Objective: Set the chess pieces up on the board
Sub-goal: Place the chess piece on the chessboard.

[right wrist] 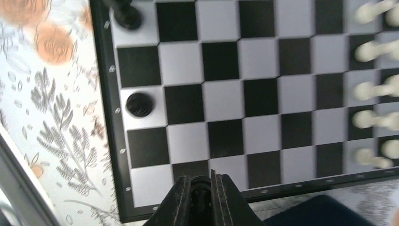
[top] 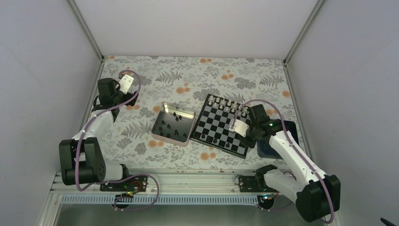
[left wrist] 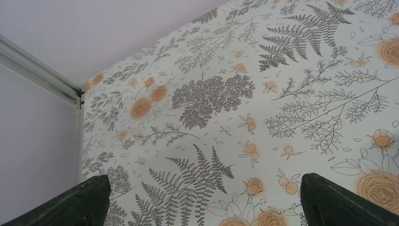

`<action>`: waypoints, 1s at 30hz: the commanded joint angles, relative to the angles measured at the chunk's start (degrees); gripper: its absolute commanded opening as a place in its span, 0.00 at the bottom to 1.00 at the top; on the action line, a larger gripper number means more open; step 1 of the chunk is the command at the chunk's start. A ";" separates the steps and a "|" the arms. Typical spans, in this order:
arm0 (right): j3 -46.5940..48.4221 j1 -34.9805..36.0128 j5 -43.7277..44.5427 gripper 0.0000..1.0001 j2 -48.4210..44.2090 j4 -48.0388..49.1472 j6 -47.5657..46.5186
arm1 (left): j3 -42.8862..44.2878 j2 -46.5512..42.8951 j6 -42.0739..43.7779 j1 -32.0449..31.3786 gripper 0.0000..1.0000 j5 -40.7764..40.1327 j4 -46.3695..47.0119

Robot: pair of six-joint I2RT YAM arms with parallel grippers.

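Note:
The black-and-silver checkered board (top: pixel 214 123) lies right of centre, with white figures along its far edge (top: pixel 228 103). My right gripper (top: pixel 235 126) hovers over the board's near right part, shut on a small black chess piece (right wrist: pixel 201 189) pinched between its fingertips (right wrist: pixel 201 181). Below it lies the board's corner (right wrist: pixel 221 99), where two black pieces (right wrist: pixel 139 104) (right wrist: pixel 128 16) stand on the edge file. Several more black pieces lie in the silver tin (top: pixel 169 140). My left gripper (top: pixel 124 84) is far off at the back left, open and empty (left wrist: pixel 202 188) over bare cloth.
White figures (right wrist: pixel 371 117) line the board's opposite side. A dark blue tray (top: pixel 288 128) sits by the board's right edge, partly under my right arm. The floral cloth (left wrist: pixel 211 94) covers the table, and white walls close it in at the left, back and right.

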 commanded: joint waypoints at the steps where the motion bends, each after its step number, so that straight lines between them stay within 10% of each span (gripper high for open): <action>1: -5.56 -0.33 -1.13 0.06 -0.54 -0.16 -4.56 | 0.16 -0.41 0.13 0.27 1.00 0.02 0.42; 30: -9.05 -1.03 -5.39 0.08 5.07 -0.21 -11.98 | 1.30 2.82 1.62 -0.45 1.00 -0.02 -1.28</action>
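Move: The black piece held in the right gripper is meant for the empty corner square at the board's near right. That square lies about 4 cm back, 1 cm to the right and some 9 cm below the right hand. The black piece two squares along the same edge stands about 6 cm left of that square and 2 cm farther out, and the next one is as far again. The dark blue bin is about 18 cm right of the hand and 2 cm ahead. From the left hand, the corner square is some 48 cm right, 25 cm back and 15 cm down. Lower the right gripper about 6 cm and draw it back some 5 cm towards the empty corner square, quickly at first, then easing down slowly. Keep the fingers shut on the black piece while the wrist tips about 10 degrees nearer to straight down and turns about as much counter-clockwise. The empty left gripper sinks some 2 cm. ##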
